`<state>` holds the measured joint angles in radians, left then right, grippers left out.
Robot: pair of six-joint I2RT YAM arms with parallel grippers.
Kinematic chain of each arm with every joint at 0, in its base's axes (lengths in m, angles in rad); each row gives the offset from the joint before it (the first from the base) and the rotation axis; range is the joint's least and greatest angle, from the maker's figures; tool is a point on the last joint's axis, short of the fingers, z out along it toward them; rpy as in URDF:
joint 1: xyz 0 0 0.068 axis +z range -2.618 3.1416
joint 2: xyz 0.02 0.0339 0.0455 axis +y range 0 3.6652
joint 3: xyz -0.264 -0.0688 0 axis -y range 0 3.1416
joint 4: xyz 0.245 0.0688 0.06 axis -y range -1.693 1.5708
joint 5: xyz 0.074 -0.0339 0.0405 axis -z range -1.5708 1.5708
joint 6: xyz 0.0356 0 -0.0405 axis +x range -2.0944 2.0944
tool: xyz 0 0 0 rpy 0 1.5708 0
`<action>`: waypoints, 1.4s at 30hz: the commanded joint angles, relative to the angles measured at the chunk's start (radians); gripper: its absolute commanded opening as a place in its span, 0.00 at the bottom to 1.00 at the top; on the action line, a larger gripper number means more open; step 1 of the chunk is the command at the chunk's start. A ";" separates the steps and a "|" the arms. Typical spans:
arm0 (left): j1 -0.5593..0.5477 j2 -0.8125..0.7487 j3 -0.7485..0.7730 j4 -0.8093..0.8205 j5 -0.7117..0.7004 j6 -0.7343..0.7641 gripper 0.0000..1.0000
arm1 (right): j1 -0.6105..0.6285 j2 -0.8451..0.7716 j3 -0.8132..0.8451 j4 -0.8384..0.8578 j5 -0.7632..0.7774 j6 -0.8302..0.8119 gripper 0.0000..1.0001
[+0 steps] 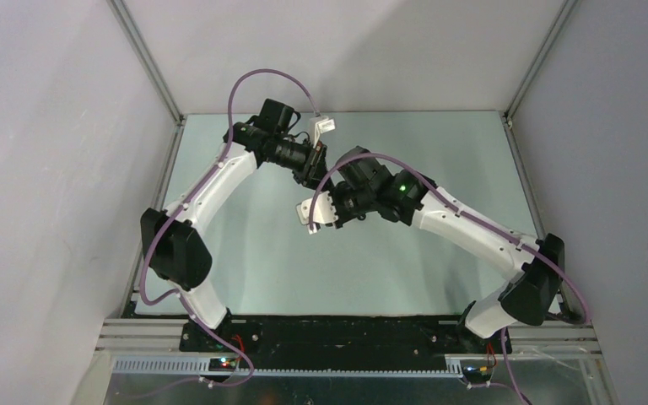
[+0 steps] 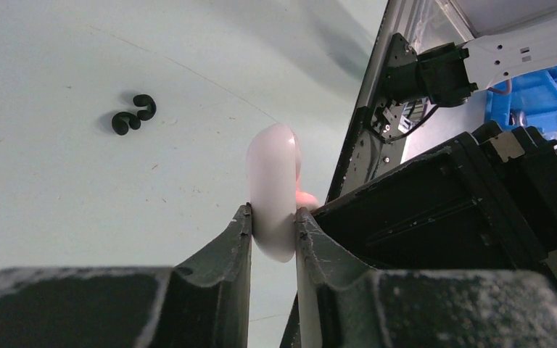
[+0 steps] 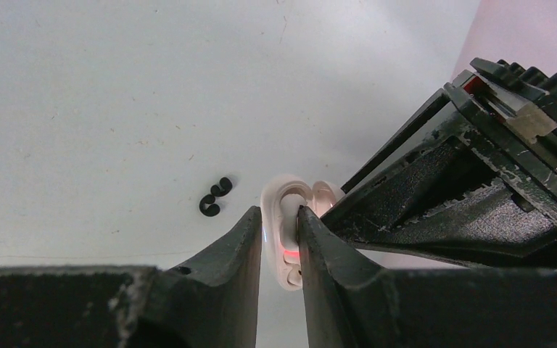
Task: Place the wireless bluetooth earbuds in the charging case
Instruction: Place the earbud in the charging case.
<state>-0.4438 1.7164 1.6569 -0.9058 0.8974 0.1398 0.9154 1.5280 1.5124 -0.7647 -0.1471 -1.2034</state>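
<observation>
My left gripper (image 2: 273, 212) is shut on a white oval charging case (image 2: 274, 174), held edge-on above the table. In the right wrist view the case (image 3: 275, 217) is open, with a red light inside and a white earbud (image 3: 290, 217) in its upper cavity. My right gripper (image 3: 278, 212) is opening at the case's open half, one fingertip against that bud. Two black earbuds (image 2: 133, 114) lie together on the table beyond the case; they also show in the right wrist view (image 3: 213, 198). In the top view the left gripper (image 1: 314, 173) and right gripper (image 1: 325, 201) meet mid-table and hide the case.
The pale green table (image 1: 253, 253) is boxed in by grey walls and an aluminium frame rail (image 2: 368, 109). A blue bin (image 2: 533, 98) stands outside the frame. A purple cable with a white connector (image 1: 325, 125) hangs over the left wrist.
</observation>
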 commanded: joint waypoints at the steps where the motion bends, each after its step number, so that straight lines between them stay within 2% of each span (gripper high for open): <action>1: -0.017 -0.018 0.015 -0.044 0.083 -0.008 0.00 | -0.001 -0.049 -0.008 0.178 0.022 -0.021 0.30; 14: -0.016 -0.010 0.010 -0.045 0.104 -0.016 0.00 | -0.007 -0.057 -0.050 0.232 -0.021 -0.029 0.32; 28: -0.016 -0.008 0.009 -0.044 0.107 -0.020 0.00 | -0.013 -0.082 -0.070 0.306 -0.023 -0.061 0.40; 32: -0.017 -0.009 0.008 -0.044 0.104 -0.021 0.00 | -0.015 -0.127 -0.064 0.289 -0.091 -0.050 0.44; 36: -0.015 -0.013 0.008 -0.045 0.095 -0.016 0.00 | -0.062 -0.206 -0.004 0.223 -0.235 0.068 0.51; 40: -0.008 -0.010 0.013 -0.044 0.093 0.000 0.00 | -0.155 -0.289 0.054 0.181 -0.382 0.316 0.55; 42: -0.004 -0.004 0.021 -0.045 0.096 0.000 0.00 | -0.198 -0.343 0.029 0.232 -0.388 0.474 0.56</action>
<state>-0.4496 1.7168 1.6569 -0.9367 0.9497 0.1368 0.7895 1.3098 1.5009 -0.5991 -0.4133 -1.0252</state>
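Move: The charging case is held in the left gripper, its middle about 2 cm to the right of that hand's point and 1 cm lower. From the right hand it lies right at the fingertips, roughly 1 cm ahead, 1 cm left and 1 cm below. On the table some 17 cm below the right hand, the black earbud pair lies about 4 cm ahead and 6 cm right, and the black case about 19 cm ahead and 6 cm right. Easing about 2 cm to the left while its already parted fingers spread further beside the white earbud, the right hand then pulls up and away from the charging case, quickening to a rise of about 11 cm, swinging back right and tilting some 25 degrees. The left hand keeps its pinch on the case, drifting back a little over 1 cm at the end. ##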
